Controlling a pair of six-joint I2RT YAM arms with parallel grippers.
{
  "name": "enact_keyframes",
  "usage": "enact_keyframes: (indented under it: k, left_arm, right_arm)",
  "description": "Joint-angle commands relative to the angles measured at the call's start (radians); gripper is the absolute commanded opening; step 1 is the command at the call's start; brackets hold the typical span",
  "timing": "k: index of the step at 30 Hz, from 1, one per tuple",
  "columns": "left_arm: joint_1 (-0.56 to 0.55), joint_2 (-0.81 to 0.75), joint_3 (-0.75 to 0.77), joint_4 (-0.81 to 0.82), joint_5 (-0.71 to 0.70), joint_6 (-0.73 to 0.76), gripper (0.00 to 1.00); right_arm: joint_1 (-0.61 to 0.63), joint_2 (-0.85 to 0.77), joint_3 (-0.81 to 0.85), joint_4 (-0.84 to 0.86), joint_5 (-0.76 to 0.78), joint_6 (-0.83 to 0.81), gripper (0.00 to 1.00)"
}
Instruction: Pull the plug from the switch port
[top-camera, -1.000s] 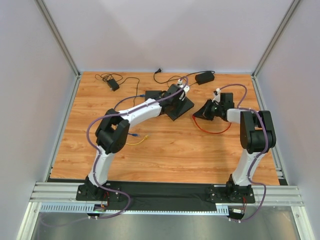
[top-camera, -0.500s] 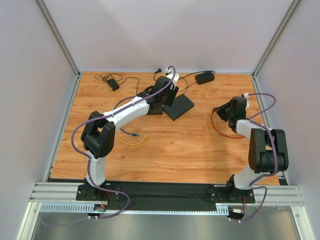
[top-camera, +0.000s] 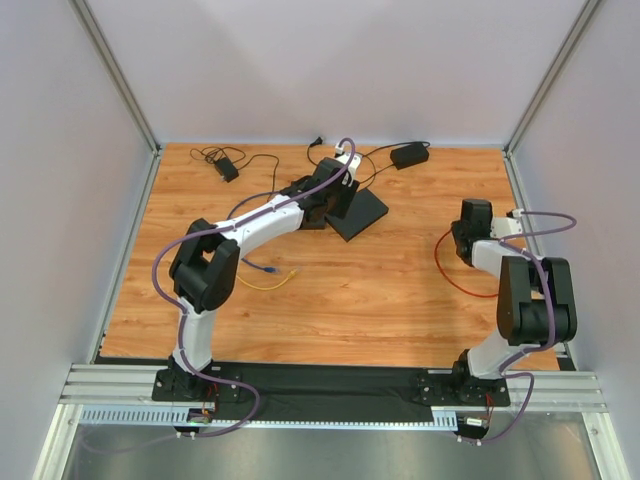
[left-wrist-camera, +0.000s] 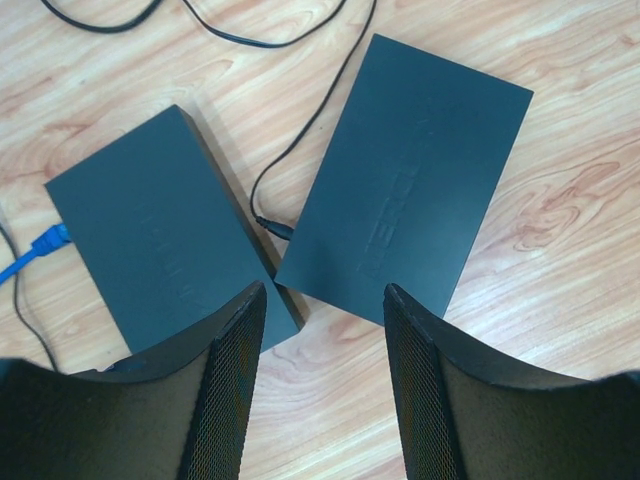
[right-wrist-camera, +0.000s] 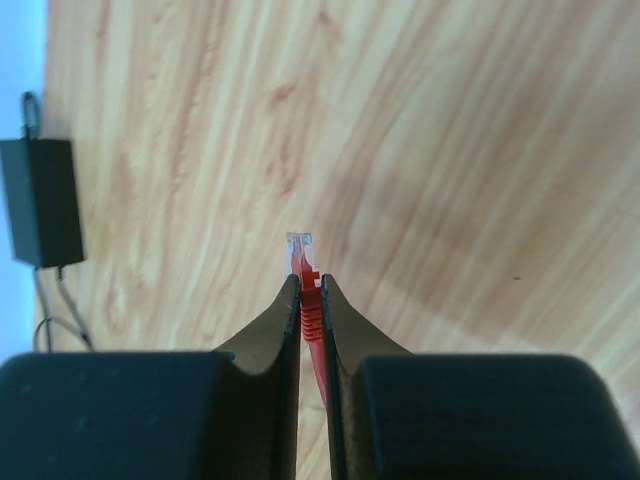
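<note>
Two flat black switches lie side by side on the wood: the left switch (left-wrist-camera: 160, 240) and the right switch (left-wrist-camera: 410, 180) (top-camera: 360, 212). My left gripper (left-wrist-camera: 325, 300) (top-camera: 336, 198) hovers over them, open, with nothing between its mesh-padded fingers. A blue plug (left-wrist-camera: 45, 243) sits in the left switch's side. A thin black power plug (left-wrist-camera: 275, 228) enters the right switch. My right gripper (right-wrist-camera: 311, 283) (top-camera: 468, 232) is shut on the red plug (right-wrist-camera: 300, 245), whose clear tip pokes out past the fingertips over bare wood, far right of the switches. Its red cable (top-camera: 450, 272) loops on the table.
A black power adapter (top-camera: 409, 154) (right-wrist-camera: 40, 200) lies at the back, and a smaller one (top-camera: 226, 170) at the back left, both with black leads. A yellow cable with a yellow plug (top-camera: 270, 275) lies near the left arm's elbow. Walls close in three sides.
My right gripper has carried the red plug rightward, away from the switches, dragging the red cable. My left gripper lifted off the right switch and shifted back-left.
</note>
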Motion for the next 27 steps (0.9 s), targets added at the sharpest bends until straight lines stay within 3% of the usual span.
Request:
enact_keyframes:
  k: [1, 10, 15, 21, 22, 23, 24, 27]
  left_arm:
    - [0.002, 0.012, 0.024, 0.035, 0.028, -0.032, 0.58]
    - [0.002, 0.026, 0.034, 0.027, 0.039, -0.023, 0.57]
    - [0.002, 0.053, 0.067, -0.001, 0.068, 0.048, 0.57]
    - [0.036, 0.127, 0.182, -0.09, 0.148, 0.049, 0.57]
    - [0.036, 0.141, 0.207, -0.126, 0.151, 0.054, 0.57]
    - [0.039, 0.165, 0.246, -0.143, 0.151, 0.059, 0.57]
    - [0.039, 0.173, 0.261, -0.156, 0.146, 0.062, 0.57]
    - [0.048, 0.193, 0.288, -0.18, 0.152, 0.066, 0.57]
  right_arm:
    - [0.002, 0.038, 0.054, -0.087, 0.153, 0.07, 0.0]
    - [-0.001, 0.078, 0.125, -0.134, 0.207, -0.042, 0.0]
    - [-0.007, 0.122, 0.18, -0.164, 0.156, -0.092, 0.06]
    - [-0.007, 0.113, 0.186, -0.153, 0.145, -0.128, 0.27]
    - [-0.007, 0.107, 0.187, -0.148, 0.142, -0.151, 0.4]
    - [-0.007, 0.098, 0.189, -0.154, 0.139, -0.167, 0.43]
    - [-0.007, 0.093, 0.197, -0.164, 0.139, -0.177, 0.53]
    - [-0.007, 0.059, 0.192, -0.159, 0.118, -0.237, 0.59]
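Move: The red plug is already in my shut right fingers, its cable looping off about 8 cm back and 11 cm left; the bare table meant for it is some 2 cm right and 2 cm below. My open left hand has the angled switch about 2 cm ahead, 6 cm right and 9 cm down. The square-set switch is some 4 cm ahead and 6 cm left of that hand, and the black power jack 3 cm ahead and 1 cm left. With my right hand I ease the plug down a centimetre or two and about 2 cm right, tipping the fingers some 15 degrees more downward, then open them wide and let go. My left hand, fingers kept open, sinks slowly towards the angled switch, then pushes forward too: about 2.5 cm each way, drifting 2 cm right, touching nothing. ##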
